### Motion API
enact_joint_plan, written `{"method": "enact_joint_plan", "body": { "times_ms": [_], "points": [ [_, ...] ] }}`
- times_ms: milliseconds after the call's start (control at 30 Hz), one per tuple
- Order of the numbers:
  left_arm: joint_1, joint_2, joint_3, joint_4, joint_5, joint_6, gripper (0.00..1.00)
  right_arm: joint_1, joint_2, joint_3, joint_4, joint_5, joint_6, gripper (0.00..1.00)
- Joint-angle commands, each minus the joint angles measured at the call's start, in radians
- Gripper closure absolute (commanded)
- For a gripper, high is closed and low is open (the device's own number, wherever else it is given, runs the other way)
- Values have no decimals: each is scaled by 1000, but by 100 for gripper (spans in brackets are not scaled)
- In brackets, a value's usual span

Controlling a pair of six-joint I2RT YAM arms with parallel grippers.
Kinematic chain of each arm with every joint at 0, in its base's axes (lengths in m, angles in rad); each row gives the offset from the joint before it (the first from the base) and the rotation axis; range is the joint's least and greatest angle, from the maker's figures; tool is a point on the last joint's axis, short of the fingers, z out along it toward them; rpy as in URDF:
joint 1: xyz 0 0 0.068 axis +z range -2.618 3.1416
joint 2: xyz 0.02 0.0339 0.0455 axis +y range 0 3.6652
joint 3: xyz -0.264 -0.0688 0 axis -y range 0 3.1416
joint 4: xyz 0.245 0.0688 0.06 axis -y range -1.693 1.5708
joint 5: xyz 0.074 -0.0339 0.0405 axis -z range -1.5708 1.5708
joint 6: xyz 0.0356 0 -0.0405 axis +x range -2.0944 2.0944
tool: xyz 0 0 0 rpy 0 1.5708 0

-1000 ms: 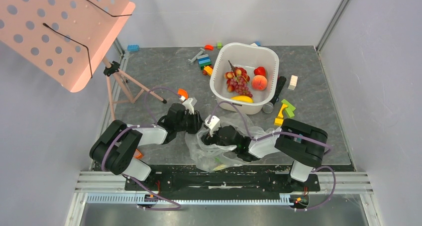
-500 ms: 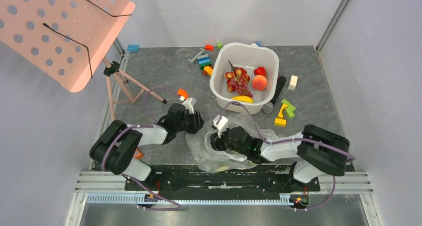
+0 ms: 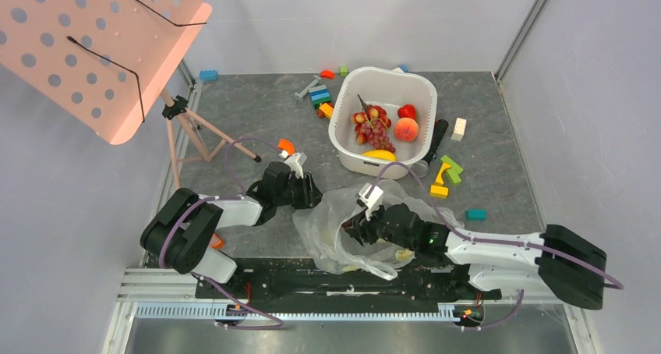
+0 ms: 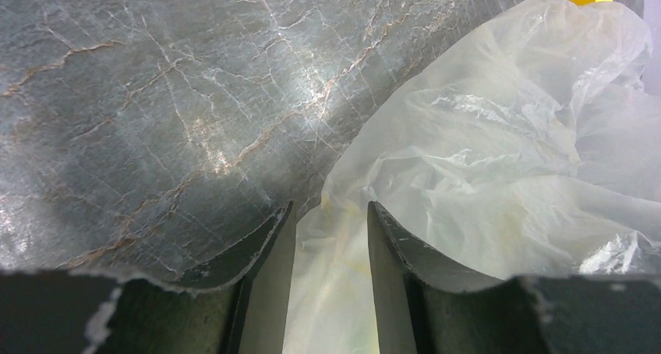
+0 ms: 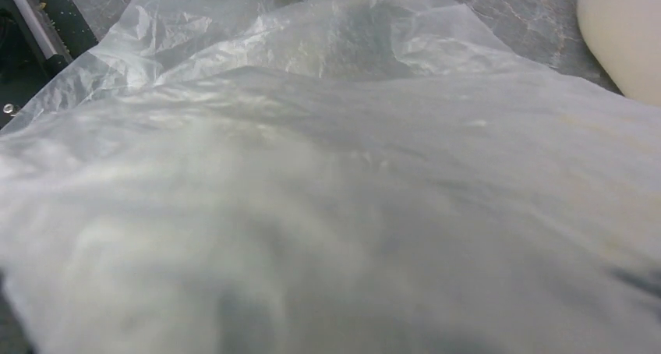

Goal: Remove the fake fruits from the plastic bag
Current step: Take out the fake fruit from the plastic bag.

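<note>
The clear plastic bag [image 3: 343, 225] lies crumpled near the front edge. My left gripper [image 3: 310, 200] pinches its left edge; in the left wrist view the film [image 4: 483, 151] runs between the fingertips of the left gripper [image 4: 329, 214]. My right gripper [image 3: 355, 231] is in under the film, which covers most of the right wrist view [image 5: 327, 175], so its fingers are hidden. A pale yellow piece [image 3: 403, 254] shows through the bag. The grape bunch [image 3: 374, 126], red apple [image 3: 406, 111], peach [image 3: 406, 129] and a yellow fruit [image 3: 379, 155] lie in the white basin [image 3: 427, 97].
Toy blocks lie right of the basin [image 3: 446, 171], a teal one [image 3: 475, 214] further right, and more behind the basin [image 3: 319, 95]. An orange curved piece [image 3: 286, 145] is by the left wrist. A pink music stand [image 3: 93, 50] on a tripod [image 3: 203, 136] stands back left.
My right arm has swung out to the right and its gripper has shifted right and nearer under the bag. The bag has spread and puffed up. The left gripper has stayed put.
</note>
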Motion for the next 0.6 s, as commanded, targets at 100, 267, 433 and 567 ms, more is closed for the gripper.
{"method": "enact_joint_plan", "body": {
  "times_ms": [100, 267, 433, 567],
  "points": [
    [-4, -32, 27, -14, -15, -3, 55, -2, -209, 48, -346, 28, 68, 64],
    [-3, -52, 28, -41, -28, 13, 54, -2, -369, 97, -582, 75, 89, 63],
    [-4, -67, 22, -45, -34, 16, 54, -2, -506, 181, -758, 92, 111, 64],
    [-3, -72, 15, -45, -34, 17, 54, -2, -583, 251, -847, 95, 127, 63]
  ]
}}
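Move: With the dark red fruit already gripped inside the plastic bag, the right hand has the white basket's middle about 26 cm ahead, 9 cm to its right and a little lower. The banana in the basket is some 18 cm ahead and 8 cm right; the bag's middle is level with the hand, roughly 5 cm right and 5 cm below. From the left hand the basket's middle is about 20 cm ahead, 16 cm right and slightly higher. Keep the right gripper shut on the dark red fruit and draw it out from under the bag's loose film, sweeping about 7 cm to the right with a slight pull back. Let it climb gently at first, then steeply, about 7 cm in all, with the wrist nearly unchanged. ##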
